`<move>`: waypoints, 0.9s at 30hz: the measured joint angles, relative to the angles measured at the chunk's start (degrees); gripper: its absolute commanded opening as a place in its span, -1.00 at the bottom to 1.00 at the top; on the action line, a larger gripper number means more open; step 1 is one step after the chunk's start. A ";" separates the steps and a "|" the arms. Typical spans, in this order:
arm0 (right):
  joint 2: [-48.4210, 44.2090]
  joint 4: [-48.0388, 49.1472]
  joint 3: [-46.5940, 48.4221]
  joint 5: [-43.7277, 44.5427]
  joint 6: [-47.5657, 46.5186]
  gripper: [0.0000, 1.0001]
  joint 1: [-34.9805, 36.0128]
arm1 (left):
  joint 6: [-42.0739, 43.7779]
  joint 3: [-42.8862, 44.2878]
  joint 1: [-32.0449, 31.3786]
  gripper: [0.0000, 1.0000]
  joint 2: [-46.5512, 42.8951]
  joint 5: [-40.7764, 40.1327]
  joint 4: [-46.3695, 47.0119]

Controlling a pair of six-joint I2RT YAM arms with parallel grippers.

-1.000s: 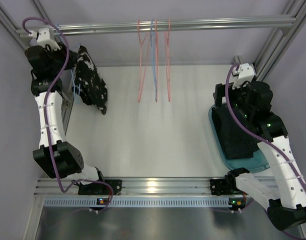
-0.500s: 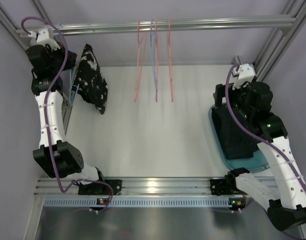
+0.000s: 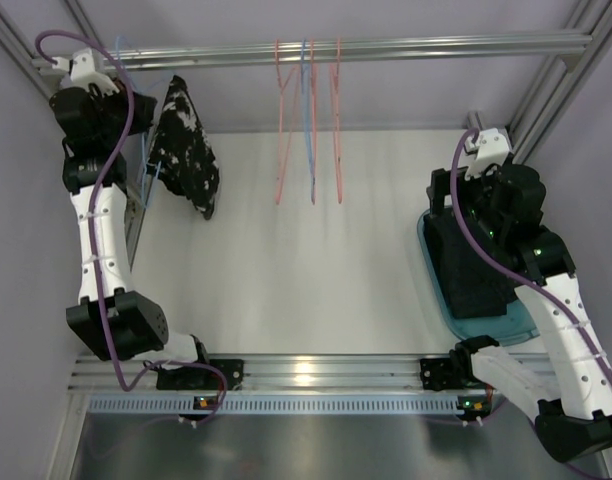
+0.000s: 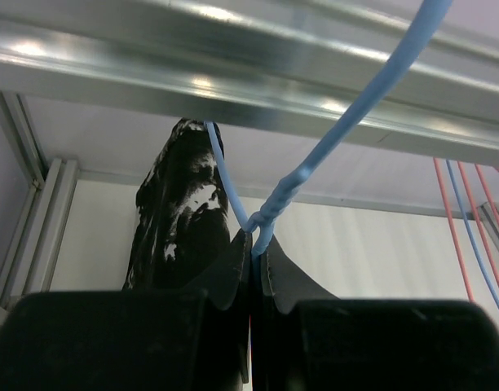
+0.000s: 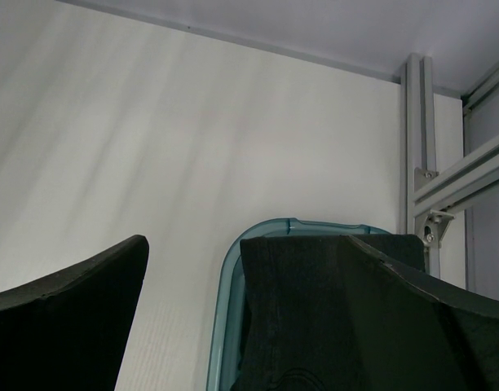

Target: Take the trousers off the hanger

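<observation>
The printed trousers [image 3: 186,150], black with white splotches, hang limp on a blue wire hanger [image 3: 148,178] at the far left, below the rail. My left gripper [image 3: 114,85] is shut on the blue hanger [image 4: 270,208] at its twisted neck, and the printed trousers [image 4: 180,216] drape just behind the left gripper [image 4: 256,244]. The plain black trousers [image 3: 466,265] lie in a teal bin [image 3: 491,325] on the right. My right gripper [image 3: 468,228] hovers open over the bin; in its wrist view the right gripper [image 5: 243,244] holds nothing above the black trousers [image 5: 315,309].
An aluminium rail [image 3: 436,45] runs across the back, seen close overhead as the rail [image 4: 152,69]. Four bare hangers, three red and one blue [image 3: 308,120], hang from its middle. Frame posts [image 3: 546,90] stand at the right, and the bin rim [image 5: 221,326] borders white table.
My left gripper has closed on the blue hanger's neck and risen slightly toward the rail, swinging the printed trousers up with it. The middle hangers sway a little. The right arm is still.
</observation>
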 measured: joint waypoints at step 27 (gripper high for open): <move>-4.31 2.75 0.02 -10.19 -2.82 0.99 -0.02 | -9.22 -20.55 -0.15 -1.00 -25.20 4.35 2.49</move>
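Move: The left hand already pinches the neck of the blue hanger just below the rail, which runs about 8 cm above it and 2 cm ahead. The black-and-white trousers hang on that hanger some 10 cm ahead, 7 cm to the right and 13 cm lower. The nearest pink hanger is about 30 cm to the right, 3 cm ahead and 8 cm lower. From the empty right hand the trousers lie roughly 62 cm left, 25 cm ahead and a little lower, about 5 cm. Upward first, by about 4 cm with the fingertips tipping slightly up, the left hand lifts the hanger's hook clear of the rail; it then draws back some 11 cm and 5 cm right, sinking 3 cm, its pinch kept. Late on, the open right hand rises 3 cm, edging left towards the trousers and slightly back while turning counter-clockwise. ##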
